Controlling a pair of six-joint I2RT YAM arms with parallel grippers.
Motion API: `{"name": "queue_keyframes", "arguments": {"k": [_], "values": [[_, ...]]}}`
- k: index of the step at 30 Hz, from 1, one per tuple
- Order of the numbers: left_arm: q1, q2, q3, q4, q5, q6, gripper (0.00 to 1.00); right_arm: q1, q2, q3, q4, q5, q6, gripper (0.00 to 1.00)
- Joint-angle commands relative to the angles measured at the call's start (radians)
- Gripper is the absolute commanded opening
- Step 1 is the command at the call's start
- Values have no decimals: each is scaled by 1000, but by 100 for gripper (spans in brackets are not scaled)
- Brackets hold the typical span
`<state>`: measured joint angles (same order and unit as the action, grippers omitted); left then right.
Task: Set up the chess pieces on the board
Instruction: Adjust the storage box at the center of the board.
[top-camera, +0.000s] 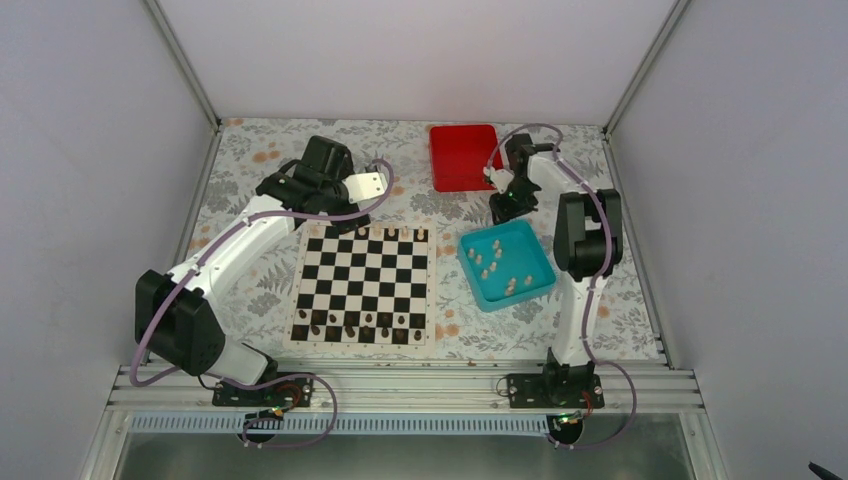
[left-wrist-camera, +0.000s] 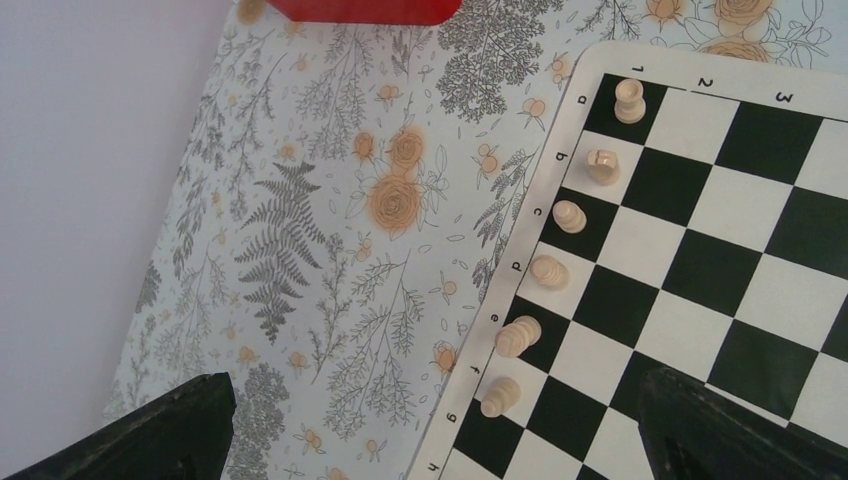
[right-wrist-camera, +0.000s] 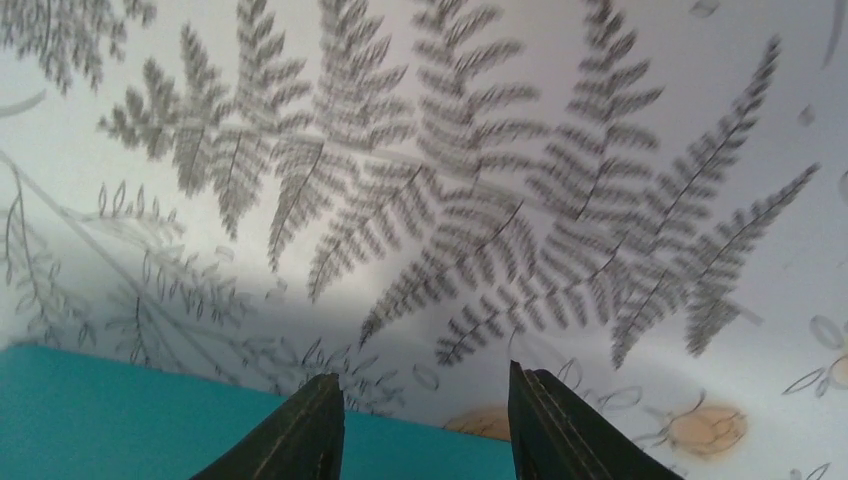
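The checkered board (top-camera: 365, 285) lies mid-table. Several pale chess pieces (top-camera: 377, 232) stand along its far row, and the left wrist view shows them in the a-to-f squares (left-wrist-camera: 548, 271). More pale pieces (top-camera: 492, 260) lie loose in the teal tray (top-camera: 540, 262). My left gripper (top-camera: 362, 208) hovers over the board's far-left corner, wide open (left-wrist-camera: 437, 400) with nothing between its fingers. My right gripper (top-camera: 503, 208) hangs above the tray's far rim (right-wrist-camera: 100, 410). Its fingers (right-wrist-camera: 423, 385) stand apart, with only tablecloth and the rim between them.
A red box (top-camera: 465, 155) sits at the back, between the two grippers. Dark brown pieces (top-camera: 350, 325) fill the board's near rows. A floral cloth (top-camera: 250, 300) covers the table, and grey walls close in the left, right and back sides.
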<state>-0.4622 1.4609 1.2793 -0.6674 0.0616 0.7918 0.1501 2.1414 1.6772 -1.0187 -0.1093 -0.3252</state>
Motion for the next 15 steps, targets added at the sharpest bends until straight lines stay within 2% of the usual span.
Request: {"name": "queue_keyframes", "arguments": {"k": [1,9,15], "values": [[-4,-16,-8,14,21,-14,100,22,-87,-65,-35,-33,-52,43],[-18,-1,8,5,36,-23,100,91,-147,-137,-56,-75,-121,43],[-99,48,72,-25,21,-25,100,107,-181,-173,-54,-103,-133,43]]}}
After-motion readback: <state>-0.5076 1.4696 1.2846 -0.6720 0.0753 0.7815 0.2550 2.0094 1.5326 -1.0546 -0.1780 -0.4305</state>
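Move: Just behind the right hand, nearly at fingertip height, lies the teal storage box, its middle about 11 cm back and square behind the hand. The red box stands some 14 cm ahead and 9 cm to the left; the nearest pale corner piece on the board is about 20 cm left and 5 cm back. From the left hand, the storage box lies roughly 38 cm right, 7 cm back and 18 cm below. Drawing back with the part-open fingers pointing down at the storage box's far wall, the right hand pushes the box back, then veers left along that wall towards its board-side corner: some 5 cm each way, rising slightly and turning about 10 degrees counter-clockwise. The left hand, wide open above the board's far edge, begins to drift right, about 2 cm. ##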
